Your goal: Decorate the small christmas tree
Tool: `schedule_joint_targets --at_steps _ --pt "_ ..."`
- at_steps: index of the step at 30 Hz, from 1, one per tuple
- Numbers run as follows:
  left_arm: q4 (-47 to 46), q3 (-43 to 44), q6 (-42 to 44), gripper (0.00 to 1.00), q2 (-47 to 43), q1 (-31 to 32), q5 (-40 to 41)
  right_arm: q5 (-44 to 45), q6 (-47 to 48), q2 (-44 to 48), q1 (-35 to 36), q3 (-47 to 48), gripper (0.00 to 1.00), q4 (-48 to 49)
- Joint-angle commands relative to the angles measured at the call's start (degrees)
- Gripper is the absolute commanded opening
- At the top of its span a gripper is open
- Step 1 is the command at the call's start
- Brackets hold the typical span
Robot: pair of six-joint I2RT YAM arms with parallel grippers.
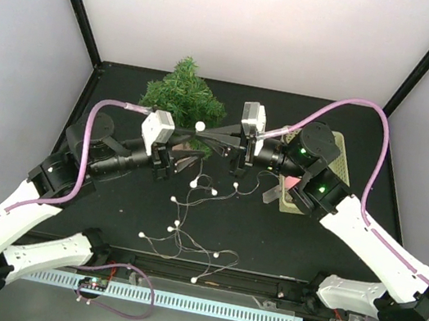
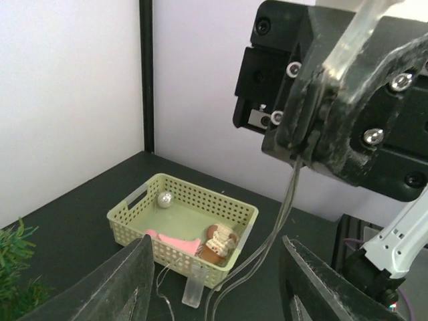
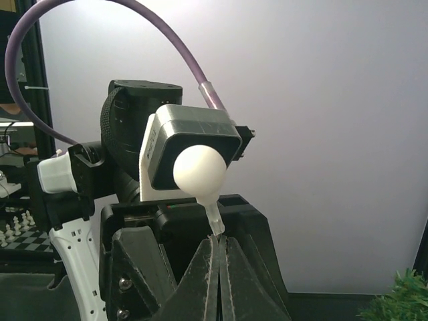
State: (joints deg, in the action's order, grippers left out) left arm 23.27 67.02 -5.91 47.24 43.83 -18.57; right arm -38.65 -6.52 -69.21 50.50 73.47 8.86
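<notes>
The small christmas tree [image 1: 183, 95] stands at the back left of the black table; its needles show at an edge of the left wrist view [image 2: 13, 267] and of the right wrist view [image 3: 401, 297]. My right gripper [image 1: 207, 132] [image 3: 219, 244] is shut on the wire of a light string, just below a white bulb [image 3: 199, 170] [image 1: 200, 126], held up beside the tree. The rest of the light string [image 1: 187, 222] trails down onto the table. My left gripper [image 1: 186, 154] [image 2: 217, 294] hangs open just below, and the wire strands [image 2: 267, 234] run through the gap between its fingers.
A pale green lattice basket [image 2: 134, 207] [image 1: 344, 165] sits at the right under the right arm. It holds a silver ball [image 2: 165, 198], a pink piece [image 2: 175, 241] and a brown-and-white ornament [image 2: 219, 242]. A clear plastic box [image 2: 192, 289] lies just left of it.
</notes>
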Motion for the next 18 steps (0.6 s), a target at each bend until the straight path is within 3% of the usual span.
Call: schedule_joint_targets --at_steps 1,3,8,9,13,18 --pt "-3.87 1.20 0.23 0.51 0.08 -0.33 -3.33 -1.46 -1.49 -0.61 0.28 1.67 0.01 1.77" --pt "-4.45 1.09 0.20 0.43 0.36 -0.33 -3.70 -1.71 -1.79 -0.82 0.28 1.67 0.01 1.93" --pt "-4.88 1.35 0.33 0.08 1.13 -0.33 -3.21 -1.66 -0.33 -0.75 0.28 1.52 0.02 1.08" --pt "-5.08 1.48 0.14 0.03 1.18 -0.28 -3.12 -0.60 1.48 -0.11 0.28 1.46 0.07 -0.54" --pt "-6.81 1.86 -1.82 0.01 1.27 -0.56 -1.61 8.52 9.33 5.81 0.19 -4.00 0.37 -5.14" --pt "-9.12 3.64 -4.97 0.02 1.43 -1.91 -0.42 11.95 16.13 11.16 -0.03 -15.50 0.56 -3.04"
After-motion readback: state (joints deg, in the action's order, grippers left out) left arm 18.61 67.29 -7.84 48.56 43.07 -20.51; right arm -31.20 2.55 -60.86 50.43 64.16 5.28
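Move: Between the left hand's open pads, about 1 cm to the right of its hand point, hang the wires of the light string. Their end bulb stands some 7 cm above and 2 cm left of that hand, the tree roughly 11 cm ahead, 5 cm left and 28 cm lower. From the right hand, shut just under the bulb, that stretch of string is straight below, about 6 cm down; the bulb sticks out 3 cm left and 1 cm up. Shutting on the light string just below the right gripper, the left fingers pinch the wires while that hand rises a mere 1.5 cm. The right hand keeps its grip until they are closed, then opens about halfway, lets go below the bulb and draws off, down some 3.5 cm and right 2.5 cm, turning about 10 degrees clockwise. ##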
